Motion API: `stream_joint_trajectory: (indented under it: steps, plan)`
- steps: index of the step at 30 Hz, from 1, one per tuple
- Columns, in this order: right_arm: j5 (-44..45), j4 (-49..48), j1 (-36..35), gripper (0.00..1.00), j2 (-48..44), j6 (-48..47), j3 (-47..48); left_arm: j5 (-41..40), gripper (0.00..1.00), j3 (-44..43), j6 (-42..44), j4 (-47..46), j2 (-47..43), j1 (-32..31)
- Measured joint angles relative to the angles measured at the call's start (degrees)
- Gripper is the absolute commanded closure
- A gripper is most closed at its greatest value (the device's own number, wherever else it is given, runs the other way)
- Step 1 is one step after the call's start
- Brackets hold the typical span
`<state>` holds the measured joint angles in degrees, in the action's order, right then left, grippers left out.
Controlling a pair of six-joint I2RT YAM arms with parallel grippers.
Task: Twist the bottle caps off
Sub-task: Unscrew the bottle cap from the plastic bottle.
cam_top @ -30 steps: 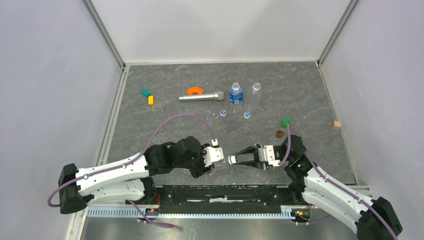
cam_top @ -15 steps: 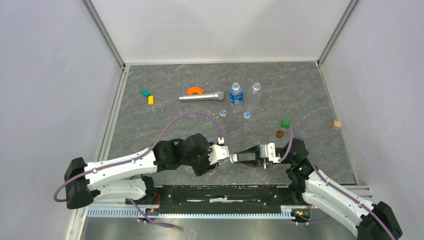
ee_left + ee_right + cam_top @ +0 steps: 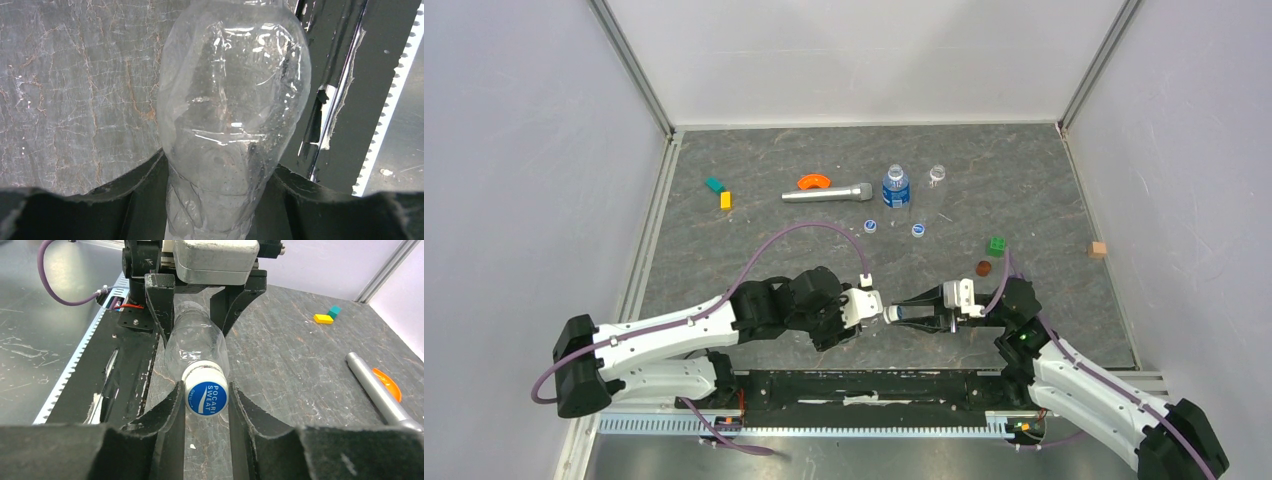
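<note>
A clear label-less bottle [image 3: 195,345] is held tilted between my two grippers, cap end higher, just above the table's near edge. My left gripper [image 3: 220,195] is shut on its body [image 3: 232,100]; the top view shows that gripper [image 3: 872,310] facing right. My right gripper [image 3: 206,405] is shut on the bottle's white-rimmed blue cap [image 3: 205,396], seen from above at the fingertips [image 3: 891,315]. Two loose bottle caps [image 3: 870,225] [image 3: 918,230] lie on the table. Behind them stand a blue-labelled bottle [image 3: 896,187] and a small clear bottle [image 3: 937,174].
A silver microphone-like cylinder [image 3: 827,193] and an orange curved piece [image 3: 813,181] lie at the back. Teal [image 3: 715,185] and yellow [image 3: 725,200] blocks sit far left. A green cube [image 3: 996,245], a brown disc [image 3: 984,267] and a wooden cube [image 3: 1097,249] are on the right.
The left arm has edged rightward and both grippers, with the bottle between them, have shifted slightly away from the near edge. The right wrist has turned a little.
</note>
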<state>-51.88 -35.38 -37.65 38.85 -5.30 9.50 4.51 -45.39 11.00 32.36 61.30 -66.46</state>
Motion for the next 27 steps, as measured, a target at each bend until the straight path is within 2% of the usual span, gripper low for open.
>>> stream_joint_trajectory:
  steps: [4,13,27]
  plan:
    - [-0.5,-1.0,0.0,0.60,0.7,1.1,0.0,0.0,0.73,0.0,0.0,0.0,-0.1,0.0]
    - [-2.1,-2.5,0.0,0.55,1.7,2.8,0.0,0.5,0.74,1.8,0.8,-2.9,-1.8,0.0]
    - [-2.7,-2.7,0.0,0.41,3.8,5.9,0.8,1.3,0.74,2.0,1.1,-8.8,-4.0,-0.2]
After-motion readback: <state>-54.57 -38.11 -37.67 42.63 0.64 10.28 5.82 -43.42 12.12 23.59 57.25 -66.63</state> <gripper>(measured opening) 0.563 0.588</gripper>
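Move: The right hand already pinches the white cap between its fingertips. The left hand holds the clear bottle by its body, with that cap about 9 cm to its right, 7 cm higher and level with it front to back. From the right hand the loose caps on the table lie roughly 23 cm ahead and 18 cm below, one 2 cm left, the other 9 cm right; the blue-labelled bottle stands some 30 cm ahead, 4 cm right and 10 cm below. The right hand stays nearly in place, still pointing left and easing back under 1 cm with a slight tilt, while its fingers open from their pinch and let go of the cap. Keeping its grip on the bottle body, the left hand then lifts about 3 cm and goes 2 cm to the right, tipping some 10 degrees so that the cap end rises, which carries the cap up and farther in towards the right hand's palm, above the parted fingertips. ##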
